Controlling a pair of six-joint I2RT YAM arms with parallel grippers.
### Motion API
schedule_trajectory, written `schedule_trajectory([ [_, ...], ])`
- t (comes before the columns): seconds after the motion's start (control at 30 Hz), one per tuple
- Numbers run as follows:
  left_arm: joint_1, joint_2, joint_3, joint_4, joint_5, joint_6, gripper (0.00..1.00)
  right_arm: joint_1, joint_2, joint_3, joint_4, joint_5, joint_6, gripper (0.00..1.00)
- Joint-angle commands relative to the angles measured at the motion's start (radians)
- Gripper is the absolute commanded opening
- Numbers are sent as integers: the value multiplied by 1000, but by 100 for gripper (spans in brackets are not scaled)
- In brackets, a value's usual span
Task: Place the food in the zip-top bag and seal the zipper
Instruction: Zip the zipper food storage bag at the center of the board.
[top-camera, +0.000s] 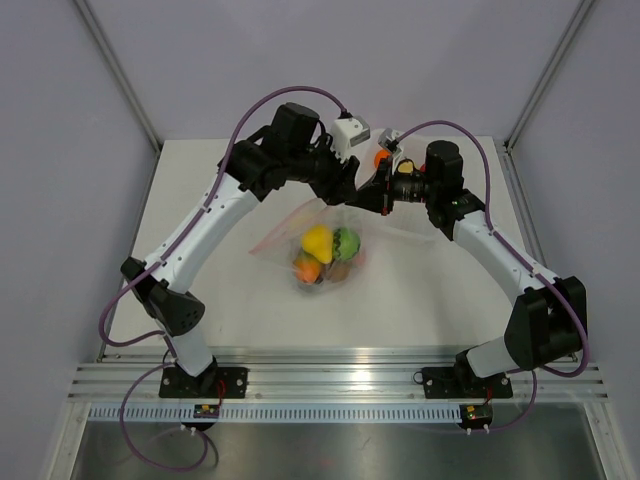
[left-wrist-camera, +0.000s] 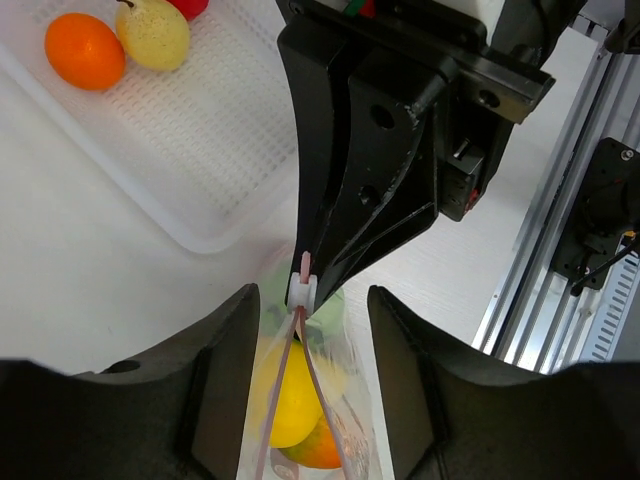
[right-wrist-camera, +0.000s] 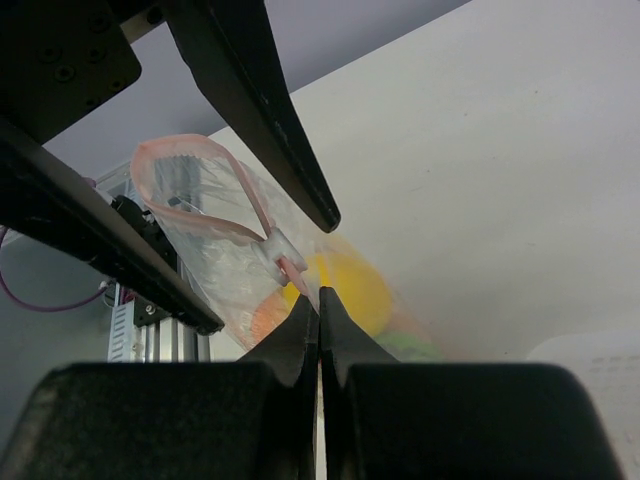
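Observation:
The zip-top bag lies at the table's middle, holding food: a yellow fruit, a green one and an orange one. My right gripper is shut on the end of the pink zipper, just past the white slider. My left gripper is open. Its fingers straddle the bag's mouth on either side of the slider without touching it. Behind the slider the two zipper strips spread apart. Both grippers meet above the bag's far edge.
A translucent white tray stands behind the bag with an orange fruit, a yellow pear and a red fruit in it. The aluminium rail runs along the near edge.

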Motion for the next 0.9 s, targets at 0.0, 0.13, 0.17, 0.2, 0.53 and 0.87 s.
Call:
schedule_trajectory([
  [0.0,-3,-6,35,45,-16,-5,47,9,-42,36,8,-20,-9,0],
  [0.13,-3,-16,17,60,-18,-11,31,11,-43,34,4,-21,-12,0],
  [0.17,-3,-18,9,67,-18,-11,28,9,-43,34,1,-19,-12,0],
  [0.2,-3,-21,8,65,-21,-11,24,9,-40,36,-2,-19,-16,0],
  [0.53,-2,-38,-52,65,2,9,0,9,-53,40,-25,9,-27,4],
  [0.87,25,-61,-86,50,65,37,0,8,-62,99,-127,-19,-95,36],
])
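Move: The zip bag's white slider already sits between the left hand's half-open fingertips, practically at its hand point. For the right hand, shut on the zipper's end, the slider is about 2 cm to the left and 1 cm back, level. Inside the bag, all about 20 cm below the left hand, are the green watermelon straight ahead by 0 cm and 1 cm right, the yellow fruit level fore-and-aft and 7 cm left, and the orange fruit 4 cm back and 10 cm left. The slider and the zipper strip at it get pinched between the left fingertips, which close fully while that hand stays almost in place. Only then does the right hand open to over a third and let go of the zipper's end, hardly shifting, as the left hand, still gripping, sinks about 2 cm. ##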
